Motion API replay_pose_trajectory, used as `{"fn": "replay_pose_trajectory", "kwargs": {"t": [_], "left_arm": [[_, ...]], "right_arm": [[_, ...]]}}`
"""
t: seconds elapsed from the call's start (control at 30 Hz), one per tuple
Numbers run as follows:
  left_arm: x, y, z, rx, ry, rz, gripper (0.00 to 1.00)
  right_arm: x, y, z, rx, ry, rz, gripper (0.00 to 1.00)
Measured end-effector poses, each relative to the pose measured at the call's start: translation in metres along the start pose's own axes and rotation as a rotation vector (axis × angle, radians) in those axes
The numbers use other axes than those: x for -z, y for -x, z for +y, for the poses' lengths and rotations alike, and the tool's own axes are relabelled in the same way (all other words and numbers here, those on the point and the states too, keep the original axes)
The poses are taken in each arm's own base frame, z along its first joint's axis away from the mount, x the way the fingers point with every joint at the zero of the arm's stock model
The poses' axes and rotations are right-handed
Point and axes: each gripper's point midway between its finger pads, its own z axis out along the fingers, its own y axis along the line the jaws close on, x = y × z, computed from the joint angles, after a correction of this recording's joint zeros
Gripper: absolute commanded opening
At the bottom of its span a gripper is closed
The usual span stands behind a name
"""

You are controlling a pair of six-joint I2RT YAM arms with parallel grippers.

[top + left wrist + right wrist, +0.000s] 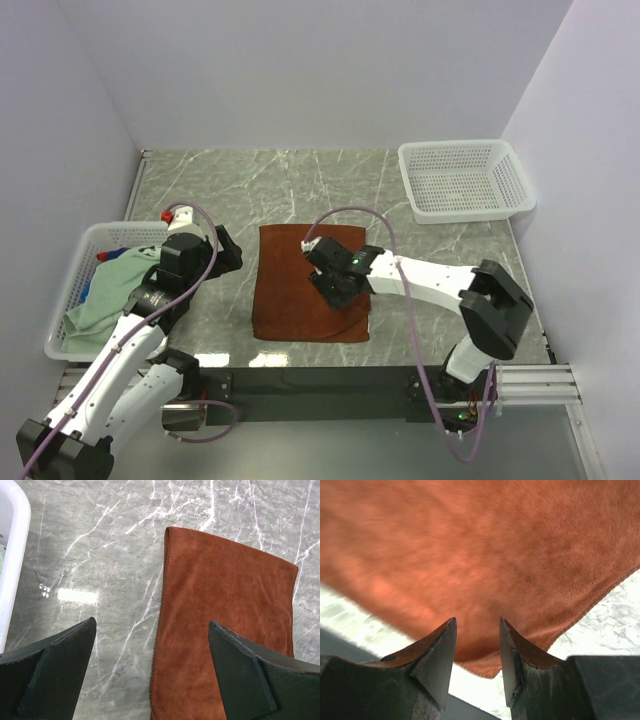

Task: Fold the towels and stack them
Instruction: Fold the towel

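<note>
A rust-brown towel [300, 295] lies folded flat in the middle of the marble table [230, 180]. My right gripper [333, 292] hovers low over its right half with the jaws partly open and nothing between them. In the right wrist view the brown towel [480, 545] fills the frame beyond the right gripper [477, 622], with one corner just past the fingertips. My left gripper [228, 250] stands wide open and empty left of the towel. In the left wrist view the left gripper [152, 625] straddles the long left edge of the brown towel [225, 620]. A pale mint-green towel [112, 292] lies crumpled in the left basket.
A white mesh basket [75, 262] sits at the table's left edge, its rim [12, 555] showing in the left wrist view. A second white mesh basket [465, 180] stands at the back right. Walls close in the table on three sides.
</note>
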Motion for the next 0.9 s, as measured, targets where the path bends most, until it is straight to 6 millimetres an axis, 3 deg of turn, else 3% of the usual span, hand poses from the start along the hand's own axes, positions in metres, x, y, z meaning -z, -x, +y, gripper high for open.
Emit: {"fn": "replay_pose_trajectory", "kwargs": {"t": [0.13, 0.27, 0.47, 0.57, 0.73, 0.9], "left_arm": [[-0.001, -0.001, 0.0, -0.002, 0.0, 0.007, 0.99], [-0.001, -0.003, -0.001, -0.006, -0.008, 0.014, 0.99], [-0.003, -0.006, -0.001, -0.017, -0.008, 0.028, 0.99], [-0.003, -0.007, -0.002, -0.017, -0.015, 0.035, 1.0], [-0.002, -0.013, -0.009, 0.008, -0.048, 0.068, 0.99], [-0.002, -0.036, -0.02, 0.082, -0.081, 0.18, 0.94]], "right_arm": [[-0.018, -0.012, -0.008, -0.028, -0.059, 0.058, 0.45], [-0.019, -0.023, -0.011, -0.065, -0.075, 0.069, 0.44], [-0.014, -0.075, -0.014, -0.122, -0.072, 0.127, 0.43], [-0.013, -0.091, -0.011, -0.153, -0.061, 0.138, 0.42], [-0.009, -0.099, -0.006, -0.214, -0.031, 0.109, 0.42], [-0.009, -0.101, -0.001, -0.259, -0.001, 0.085, 0.42]]}}
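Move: About 9 cm back and 6 cm to the right of the right hand, some 6 cm below, lies the folded towel's near right corner, with a crease just beyond it. The towel's near left corner is roughly 9 cm back and 18 cm left of that hand, and its middle about 3 cm ahead and 5 cm left. From the left hand the near left corner sits some 15 cm back, 8 cm right and 17 cm below; the near right corner 32 cm right, 16 cm back. Dipping first, then sweeping back and to the right low over the towel, the right hand goes some 7 cm back, 5 cm right and 5 cm down to the near edge beside the near right corner, turning about 15 degrees clockwise; the fingers stay part open, and their tips come down on the cloth. Late on, the wide-open left hand starts right, down and a little back, about 4 cm, towards the towel. ##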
